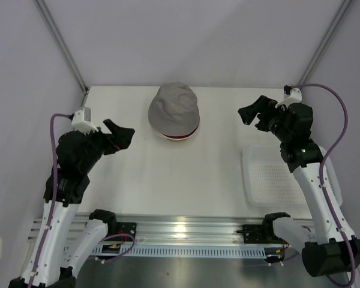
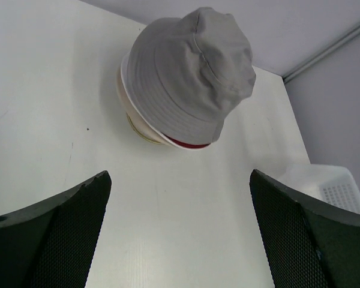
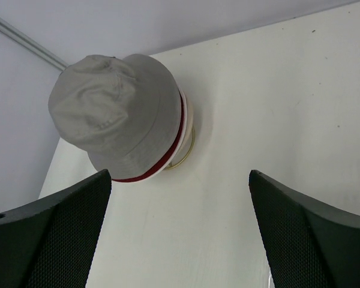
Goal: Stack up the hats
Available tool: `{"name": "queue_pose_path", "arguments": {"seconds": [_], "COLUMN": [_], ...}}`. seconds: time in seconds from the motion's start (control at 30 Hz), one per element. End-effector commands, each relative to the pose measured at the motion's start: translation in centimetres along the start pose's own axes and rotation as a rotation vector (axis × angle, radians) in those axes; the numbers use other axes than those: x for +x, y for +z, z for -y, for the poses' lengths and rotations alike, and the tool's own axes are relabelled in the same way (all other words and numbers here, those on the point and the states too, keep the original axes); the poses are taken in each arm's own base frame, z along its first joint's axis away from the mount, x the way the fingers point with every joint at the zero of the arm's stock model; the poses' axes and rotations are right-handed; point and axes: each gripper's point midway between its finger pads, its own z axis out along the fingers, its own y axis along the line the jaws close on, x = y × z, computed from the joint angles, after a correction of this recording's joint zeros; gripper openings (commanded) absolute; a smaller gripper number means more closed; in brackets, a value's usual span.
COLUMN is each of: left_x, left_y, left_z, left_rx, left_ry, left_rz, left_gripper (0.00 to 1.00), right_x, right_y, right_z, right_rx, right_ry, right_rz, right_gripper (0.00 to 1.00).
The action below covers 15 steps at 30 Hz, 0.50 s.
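The grey hat (image 1: 173,110) sits on top of a stack at the back middle of the table. Under its brim show the rim of the dark red hat (image 1: 181,137) and the edge of the cream-white hat (image 2: 127,90). The stack rests on a gold wire ring (image 3: 186,153). The grey hat also shows in the left wrist view (image 2: 189,72) and the right wrist view (image 3: 111,114). My left gripper (image 1: 121,135) is open and empty, left of the stack. My right gripper (image 1: 255,113) is open and empty, to its right.
A white plastic mesh basket (image 1: 270,177) lies at the right side of the table, below my right gripper; its corner shows in the left wrist view (image 2: 336,186). The white table (image 1: 186,174) ends at a metal rail in front. Grey walls stand behind.
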Motion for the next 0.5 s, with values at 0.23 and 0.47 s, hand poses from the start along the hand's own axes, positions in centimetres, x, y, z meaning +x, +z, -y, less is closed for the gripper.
{"name": "queue_pose_path", "arguments": {"seconds": [0.23, 0.47], "left_x": [4.0, 4.2], "left_y": [-1.9, -1.8], "left_z": [-2.1, -2.3], "left_rx": [-0.022, -0.024], "left_ry": [0.12, 0.135], "left_rz": [-0.114, -0.11], "left_gripper": [1.0, 0.99], "right_x": [2.7, 1.5], "right_y": [-3.0, -3.2], "right_z": [1.3, 0.8], "right_rx": [0.048, 0.037], "right_ry": [0.021, 0.013], "right_rz": [0.004, 0.046], "right_gripper": [0.99, 0.99]}}
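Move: The hat stack, grey hat on top, stands about 24 cm ahead of the left hand, 15 cm to its right and some 17 cm below. From the right hand the stack lies roughly 17 cm ahead, 26 cm to the left and 17 cm lower, with its gold wire stand directly beneath. The empty white basket sits about 14 cm back and 15 cm right of the right hand, some 29 cm below. The finished hat stack is left untouched while both empty grippers, already clear and wide open, end their retreat: each draws back another 3 cm or so, then sinks, the left about 4.5 cm, the right about 3 cm, and both come to a stop. The left wrist rolls slightly left side up and tips down, under 10 degrees. ##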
